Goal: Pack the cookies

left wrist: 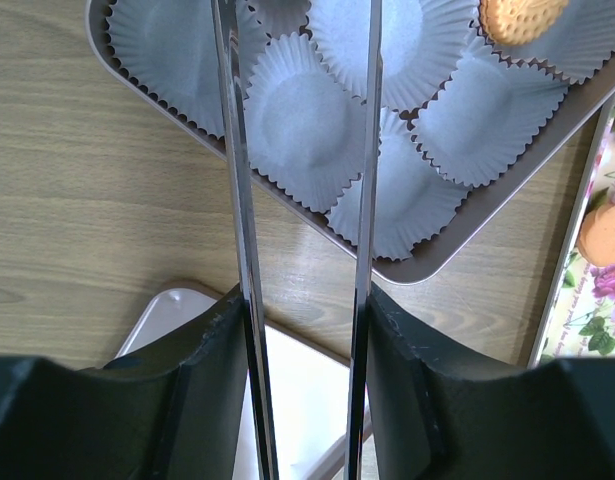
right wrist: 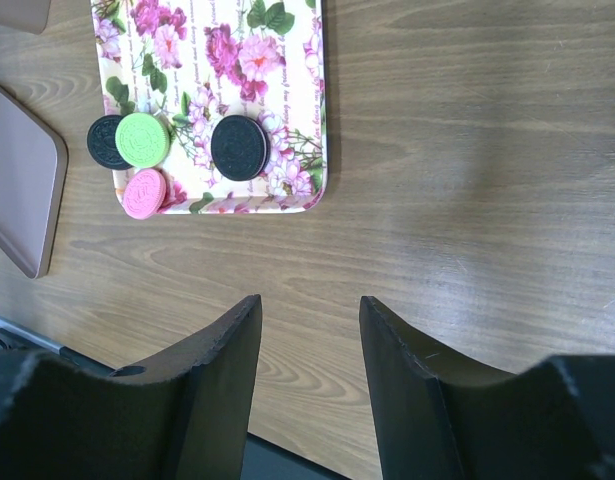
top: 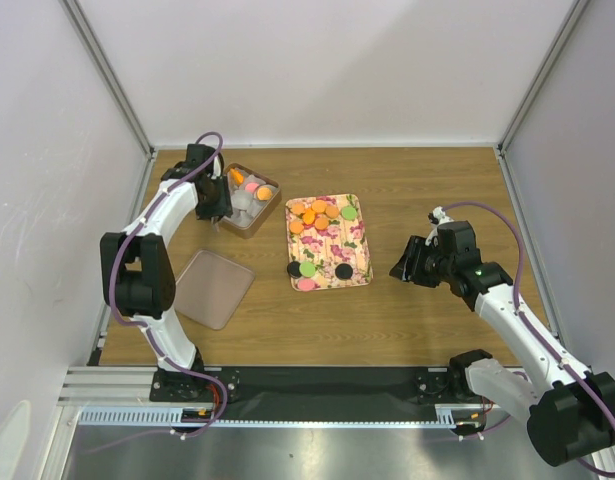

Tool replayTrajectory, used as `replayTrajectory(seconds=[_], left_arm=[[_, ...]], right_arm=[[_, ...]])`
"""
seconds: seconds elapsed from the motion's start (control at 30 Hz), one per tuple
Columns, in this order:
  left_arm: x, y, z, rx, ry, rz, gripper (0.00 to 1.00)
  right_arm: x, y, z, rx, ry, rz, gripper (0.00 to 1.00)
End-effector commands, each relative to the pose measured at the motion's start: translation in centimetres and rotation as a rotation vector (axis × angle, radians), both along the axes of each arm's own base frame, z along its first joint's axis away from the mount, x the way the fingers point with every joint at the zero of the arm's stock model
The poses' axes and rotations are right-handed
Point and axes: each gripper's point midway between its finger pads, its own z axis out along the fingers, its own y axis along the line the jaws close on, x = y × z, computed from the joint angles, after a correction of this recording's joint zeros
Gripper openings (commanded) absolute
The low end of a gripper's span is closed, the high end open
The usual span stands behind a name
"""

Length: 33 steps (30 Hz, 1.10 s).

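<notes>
Several orange cookies [top: 317,213] and a green one [top: 348,212] lie at the far end of the floral tray [top: 355,240]. Two black, one green and one pink cookie lie at its near end: black [right wrist: 239,147], green [right wrist: 142,139], pink [right wrist: 143,192]. A brown tin [top: 272,205] holds white paper cups [left wrist: 302,125], some with orange or pink cookies [top: 264,192]. My left gripper [top: 212,205] is over the tin's left side, part open around metal tongs [left wrist: 239,200]; their tips are out of view. My right gripper [right wrist: 309,305] [top: 402,268] is open and empty, right of the tray.
The tin's lid [top: 212,288] lies flat on the wooden table, left of the tray and near the left arm. White walls and frame posts enclose the table. Bare wood lies under my right gripper.
</notes>
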Motion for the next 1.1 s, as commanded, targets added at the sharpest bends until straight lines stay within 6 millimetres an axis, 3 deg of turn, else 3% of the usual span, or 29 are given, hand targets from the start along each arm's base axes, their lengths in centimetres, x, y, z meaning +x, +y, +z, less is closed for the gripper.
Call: replayTrajectory(seconds=[0.0, 0.17, 0.33, 0.47, 0.53, 0.57, 0.73, 0.77, 0.87, 1.07], left_arm=[[1.6, 0.3, 4.0, -0.011, -0.123, -0.002, 0.50], [1.1, 0.0, 5.8, -0.016, -0.155, -0.017, 0.50], [-0.3, -2.0, 8.4, -0.008, -0.202, -0.065, 0.50], [-2.4, -5.9, 9.9, 0.000, -0.237, -0.160, 0.50], [-3.6, -7.6, 9.7, 0.001, -0.237, -0.202, 0.50], [-4.7, -9.7, 10.2, -0.010, -0.249, -0.252, 0.50], [-8.3, -14.8, 8.7, -0.040, -0.231, -0.370, 0.50], [-9.2, -16.6, 8.5, -0.064, -0.231, -0.408, 0.50], [-11.1, -19.2, 7.1, -0.077, -0.199, -0.467, 0.50], [-12.8, -21.5, 4.6, -0.076, -0.143, -0.517, 0.50]], right_arm=[[0.6, 0.1, 1.1, 0.006, -0.054, 0.008, 0.50], [0.6, 0.1, 1.3, 0.009, -0.058, 0.007, 0.50], [0.7, 0.0, 1.2, 0.005, -0.059, 0.005, 0.50], [0.8, -0.1, 1.4, 0.001, -0.065, -0.001, 0.50], [0.8, -0.2, 1.3, -0.004, -0.065, -0.005, 0.50], [0.8, -0.2, 1.4, -0.004, -0.066, -0.009, 0.50], [0.8, -0.3, 1.2, -0.011, -0.064, -0.014, 0.50], [0.9, -0.4, 1.2, -0.012, -0.064, -0.017, 0.50], [0.9, -0.5, 1.3, -0.015, -0.067, -0.019, 0.50], [0.9, -0.5, 1.3, -0.016, -0.067, -0.023, 0.50]])
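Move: The orange cookie nearest the tray's middle, likely next for the tongs in the left hand, lies about 25 cm to that hand's right, practically level with it, and some 9 cm below. The box is 5 cm ahead and 5 cm right; the green cookie by the tray's far right is 31 cm right, 2 cm ahead; the left black cookie is 18 cm right, 11 cm back. From the right hand, the orange cookie is 13 cm ahead, 18 cm left, 10 cm below. Lifting the still-held, spread tongs away from the box, the left hand rises about 9 cm, then swings some 20 cm right and 13 cm back across to the tray, turning about 30 degrees clockwise so the tongs reach forward-right over the orange cookies. Past the top of the arc it sinks 4 to 5 cm, its grip unchanged. ##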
